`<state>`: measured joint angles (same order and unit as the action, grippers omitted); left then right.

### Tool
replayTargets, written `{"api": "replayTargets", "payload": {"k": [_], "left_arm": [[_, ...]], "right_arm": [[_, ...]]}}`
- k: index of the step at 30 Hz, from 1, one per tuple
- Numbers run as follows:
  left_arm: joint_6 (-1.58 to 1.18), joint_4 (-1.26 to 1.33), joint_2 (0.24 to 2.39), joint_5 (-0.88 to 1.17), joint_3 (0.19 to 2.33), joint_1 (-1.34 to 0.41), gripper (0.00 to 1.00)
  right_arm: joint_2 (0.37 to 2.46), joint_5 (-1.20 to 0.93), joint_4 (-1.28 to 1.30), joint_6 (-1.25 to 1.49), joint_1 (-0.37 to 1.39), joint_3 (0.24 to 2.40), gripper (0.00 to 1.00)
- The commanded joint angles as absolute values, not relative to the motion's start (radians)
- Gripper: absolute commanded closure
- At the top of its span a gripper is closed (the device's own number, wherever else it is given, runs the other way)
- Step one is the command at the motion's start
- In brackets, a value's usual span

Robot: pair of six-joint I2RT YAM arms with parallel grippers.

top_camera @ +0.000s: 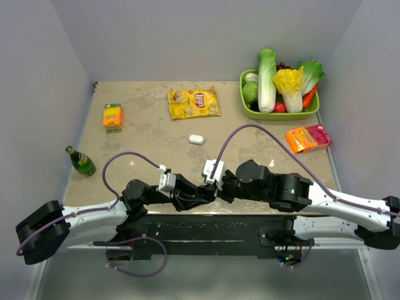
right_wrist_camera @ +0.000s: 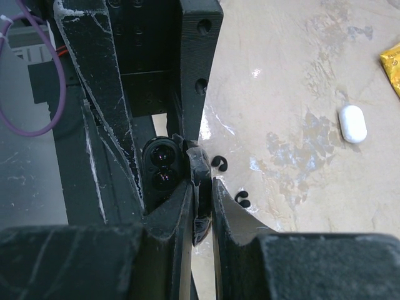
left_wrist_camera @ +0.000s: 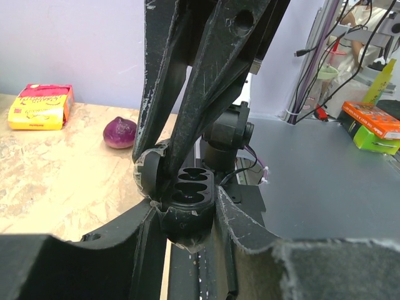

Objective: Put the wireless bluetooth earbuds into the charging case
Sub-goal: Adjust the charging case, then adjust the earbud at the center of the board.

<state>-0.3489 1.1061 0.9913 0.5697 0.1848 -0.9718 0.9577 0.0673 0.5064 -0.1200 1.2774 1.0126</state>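
A black charging case hangs open over the table's near edge, its dark earbud wells showing. My left gripper is shut on the case's lower body. My right gripper is shut on the thin raised lid, with the case's wells just left of it. In the top view the two grippers meet at the case. Two tiny dark earbuds lie on the table beside the right fingers. A white pill-shaped case lies closed farther out.
A yellow chips bag lies at the back centre. A green basket of vegetables stands back right, an orange-pink packet in front of it. An orange box and a green bottle are at the left.
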Motion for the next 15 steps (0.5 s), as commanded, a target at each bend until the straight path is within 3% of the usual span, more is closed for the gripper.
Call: {"api": "replayTargets", "payload": {"k": [1,5,8,11,15], "left_arm": [[-0.337,1.192,0.997,0.566,0.179,-0.969,1.00],[-0.334,1.192,0.994,0.557,0.173,-0.969,1.00],[-0.331,1.193,0.985,0.543,0.167,-0.969,1.00],[-0.322,1.186,0.968,0.519,0.158,-0.968,1.00],[-0.308,1.173,0.928,0.462,0.131,-0.959,1.00]], "right_arm": [[0.927,0.130,0.445,-0.072,1.281,1.011,0.87],[0.920,0.156,0.431,-0.061,1.281,1.014,0.58],[0.914,0.189,0.408,-0.049,1.281,1.019,0.44],[0.881,0.239,0.364,-0.020,1.281,1.022,0.33],[0.773,0.374,0.215,0.060,1.281,0.951,0.30]]}}
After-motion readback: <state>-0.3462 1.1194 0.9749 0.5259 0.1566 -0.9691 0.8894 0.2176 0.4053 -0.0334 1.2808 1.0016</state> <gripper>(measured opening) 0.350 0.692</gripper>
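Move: Between the right fingertips is the open lid of the black charging case; the case's middle lies about 3 cm back of this hand, 1 cm to its left and 2 cm lower. Some 20 cm below, one black earbud lies roughly 7 cm ahead and 4 cm left, the other 7 cm ahead and 1 cm right; the white case is about 25 cm ahead, 5 cm left. From the left hand, which grips the body, the case's middle is about 1 cm right and 1 cm up, level fore and aft. Letting go of the charging case's lid, the right fingers spread wide and the hand pulls off it, slowly at first and then faster, up about 4 cm and forward some 2 cm. Meanwhile its fingertips tilt up and the hand turns clockwise, each by about 10 degrees. The left fingers keep their pinch on the case's body, the arm all but still. ##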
